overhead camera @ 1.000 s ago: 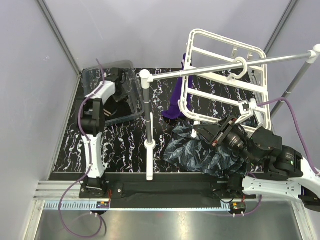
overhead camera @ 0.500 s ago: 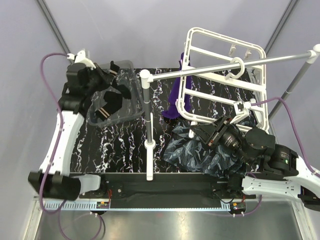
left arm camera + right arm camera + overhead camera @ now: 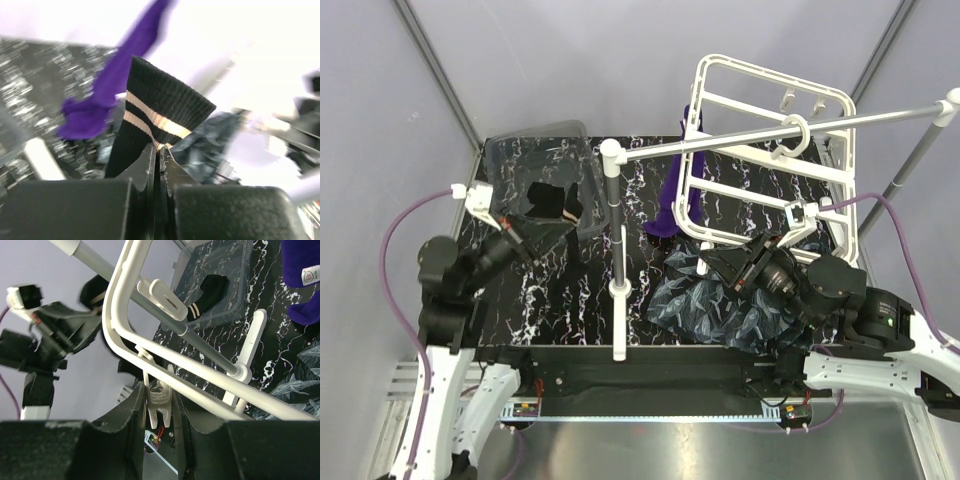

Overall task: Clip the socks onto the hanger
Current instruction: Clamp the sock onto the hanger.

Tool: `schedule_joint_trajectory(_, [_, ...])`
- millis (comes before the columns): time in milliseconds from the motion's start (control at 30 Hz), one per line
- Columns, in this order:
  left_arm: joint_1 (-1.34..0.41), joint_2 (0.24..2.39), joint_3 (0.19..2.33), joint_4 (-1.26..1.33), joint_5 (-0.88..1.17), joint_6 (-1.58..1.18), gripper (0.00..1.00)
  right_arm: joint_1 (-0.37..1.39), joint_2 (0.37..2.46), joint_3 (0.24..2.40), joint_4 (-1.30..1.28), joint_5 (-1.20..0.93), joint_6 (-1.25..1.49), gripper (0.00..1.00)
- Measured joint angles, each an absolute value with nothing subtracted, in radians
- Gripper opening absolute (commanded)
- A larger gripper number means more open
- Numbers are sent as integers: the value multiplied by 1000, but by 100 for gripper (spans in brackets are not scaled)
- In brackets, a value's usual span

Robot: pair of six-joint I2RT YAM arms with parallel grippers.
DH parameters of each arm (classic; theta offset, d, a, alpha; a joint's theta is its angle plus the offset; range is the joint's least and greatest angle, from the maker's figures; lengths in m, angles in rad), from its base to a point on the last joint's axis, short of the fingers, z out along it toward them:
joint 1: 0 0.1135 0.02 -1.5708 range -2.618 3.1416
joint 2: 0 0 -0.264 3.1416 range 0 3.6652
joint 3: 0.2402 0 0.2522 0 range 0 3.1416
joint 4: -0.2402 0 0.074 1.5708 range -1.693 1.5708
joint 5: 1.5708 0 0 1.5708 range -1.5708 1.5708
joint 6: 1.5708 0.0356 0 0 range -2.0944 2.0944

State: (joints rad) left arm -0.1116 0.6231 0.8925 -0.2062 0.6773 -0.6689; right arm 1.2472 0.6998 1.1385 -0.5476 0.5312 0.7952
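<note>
My left gripper (image 3: pixel 523 238) sits just in front of the clear bin and is shut on a black sock with cream stripes (image 3: pixel 160 110); the jaws (image 3: pixel 159 150) pinch its cuff. My right gripper (image 3: pixel 715 262) is shut on a small white clip (image 3: pixel 160 399) that dangles from the near-left bar of the white hanger (image 3: pixel 770 150), whose frame (image 3: pixel 120 305) crosses the right wrist view. A purple sock (image 3: pixel 675 200) hangs from the hanger's left side and also shows in the left wrist view (image 3: pixel 110 90).
A clear bin (image 3: pixel 510 160) at the back left holds another black striped sock (image 3: pixel 550 200). A grey rod (image 3: pixel 740 140) on white posts (image 3: pixel 618 290) carries the hanger's hook. A dark leaf-patterned cloth (image 3: pixel 720 300) lies under the right arm.
My left arm has swung out of the bin and down toward the near left, carrying the black sock. My right gripper has stayed on the clip with hardly any movement.
</note>
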Motion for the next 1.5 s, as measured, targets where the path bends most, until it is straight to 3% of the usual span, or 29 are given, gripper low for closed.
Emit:
schedule_joint_trajectory(267, [-289, 432, 827, -156, 646, -758, 0, 1247, 749, 1142, -535, 533, 789, 0])
schedule_joint_trajectory(500, [-587, 553, 838, -225, 429, -721, 0, 1247, 789, 1155, -520, 534, 791, 0])
schedule_joint_trajectory(800, [-1177, 738, 873, -264, -154, -647, 0, 1247, 778, 1156, -521, 543, 801, 0])
schedule_joint_trajectory(933, [-1343, 879, 972, -334, -433, -662, 0, 1247, 771, 1160, -522, 551, 801, 0])
schedule_joint_trajectory(1167, [-1426, 1011, 1072, -385, -651, -693, 0, 1247, 764, 1168, -527, 566, 801, 0])
schedule_joint_trajectory(1500, [-1436, 1038, 1126, -403, -692, -701, 0, 1247, 781, 1169, -528, 582, 797, 0])
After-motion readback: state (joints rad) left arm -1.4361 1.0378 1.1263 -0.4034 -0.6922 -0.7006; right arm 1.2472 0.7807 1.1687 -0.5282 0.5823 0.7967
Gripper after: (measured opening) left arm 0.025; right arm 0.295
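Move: The left hand already holds the black sock; the white hanger clip it is brought to lies about 22 cm to its right, 7 cm back and perhaps 3 cm lower. The grey rack post stands roughly 8 cm to that hand's right and 4 cm ahead, and the hanger's middle is some 31 cm right and 10 cm ahead. The right hand still has the clip between its own fingers. Left hand draws the pinched black sock back 7 cm, then right about 14 cm and down towards the clip. ##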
